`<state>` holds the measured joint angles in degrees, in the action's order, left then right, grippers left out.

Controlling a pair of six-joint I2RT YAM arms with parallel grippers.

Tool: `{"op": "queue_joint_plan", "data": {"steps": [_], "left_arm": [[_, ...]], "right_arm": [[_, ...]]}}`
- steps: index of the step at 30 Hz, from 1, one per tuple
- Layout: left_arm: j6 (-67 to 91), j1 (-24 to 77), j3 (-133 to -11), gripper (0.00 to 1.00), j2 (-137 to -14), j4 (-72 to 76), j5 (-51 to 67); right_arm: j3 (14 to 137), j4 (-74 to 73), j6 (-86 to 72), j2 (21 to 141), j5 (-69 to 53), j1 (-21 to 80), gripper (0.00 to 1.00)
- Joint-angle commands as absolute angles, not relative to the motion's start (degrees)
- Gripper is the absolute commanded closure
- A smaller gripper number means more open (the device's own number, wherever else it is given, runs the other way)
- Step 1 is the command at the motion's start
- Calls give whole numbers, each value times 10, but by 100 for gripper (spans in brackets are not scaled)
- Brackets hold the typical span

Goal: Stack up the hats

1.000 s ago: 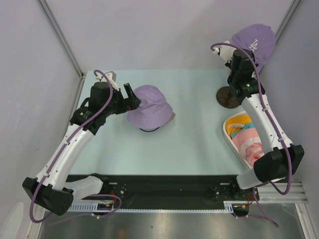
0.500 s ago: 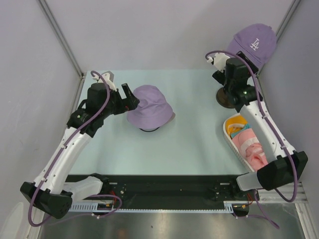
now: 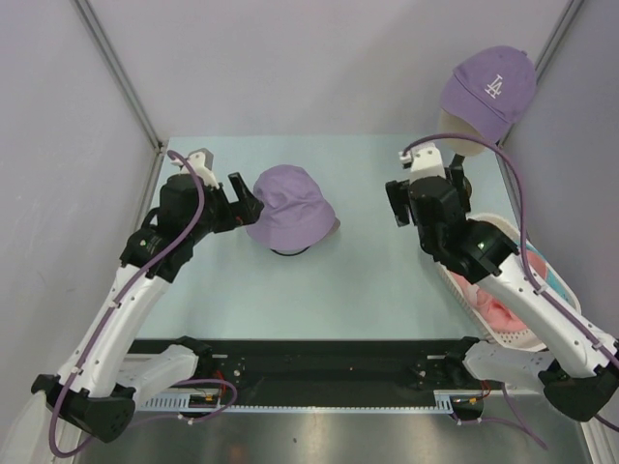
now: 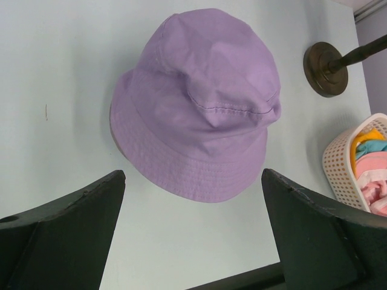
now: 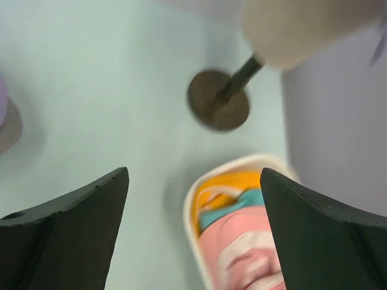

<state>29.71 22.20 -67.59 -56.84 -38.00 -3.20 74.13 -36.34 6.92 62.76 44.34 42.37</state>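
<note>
A lavender hat [image 3: 288,205] [image 4: 199,103] lies crown up on the table, left of centre. My left gripper [image 3: 242,199] [image 4: 193,176] is open just off its left brim, touching nothing. More hats lie bunched in a white basket [image 3: 556,290] [image 5: 193,202] on the right: pink [image 3: 493,307] [image 5: 248,244], orange [image 5: 233,181] and teal [image 5: 239,205]. My right gripper [image 3: 397,203] [image 5: 193,175] hangs open and empty above the table by the basket's far left end. The right arm covers much of the basket in the top view.
A beige mannequin head wearing a purple baseball cap [image 3: 488,89] stands at the back right on a pole with a round dark base [image 4: 326,69] [image 5: 217,99]. Grey walls close in the table on the left, back and right.
My right gripper has opened and swung from the mannequin's cap forward and left, over the table beside the basket. The left gripper has drawn back slightly from the lavender hat.
</note>
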Motion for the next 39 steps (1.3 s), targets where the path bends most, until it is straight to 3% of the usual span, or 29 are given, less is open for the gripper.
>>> {"op": "queue_joint_plan", "data": {"steps": [1,5,6,17,25,33,39], "left_arm": [[261,219,-656,0,-538,-386,-43],[257,221,-641,0,-526,-389,-38],[257,221,-637,0,-524,-388,-37],[279,227,-600,0,-506,-369,-30],[272,227,-594,0,-503,-361,-30],[245,227,-603,0,-498,-370,-45],[235,227,-604,0,-502,-367,-38]], "right_arm": [[700,-530,-290,592,369,361,7],[665,-640,-429,570,316,260,8],[656,-673,-447,560,289,193,6],[553,-796,-534,467,185,-96,7],[467,-728,-553,448,136,-142,12],[462,-650,-548,453,213,-142,27],[459,-630,-537,466,210,-142,49]]}}
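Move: The pink hat, lying in the basket, is about 20 cm to the right hand's right, 14 cm back and 27 cm below. In the basket, the orange hat lies roughly 12 cm farther out than the pink one and 7 cm to its left. The purple cap on the head stand is some 19 cm ahead of the right hand, 15 cm to its right and slightly above. From the left hand, the pink hat is about 66 cm right, 12 cm back and 24 cm lower. Down, back and to its right, the empty right hand sweeps some 30 cm away from the capped head stand to the pink hat's brim at the basket's left side, then creeps a few centimetres forward. Its wrist swings clockwise about 70 degrees and tips the fingers steeply down; late on they narrow from wide to about half open. The left hand, still open, eases about 4 cm down and back. ##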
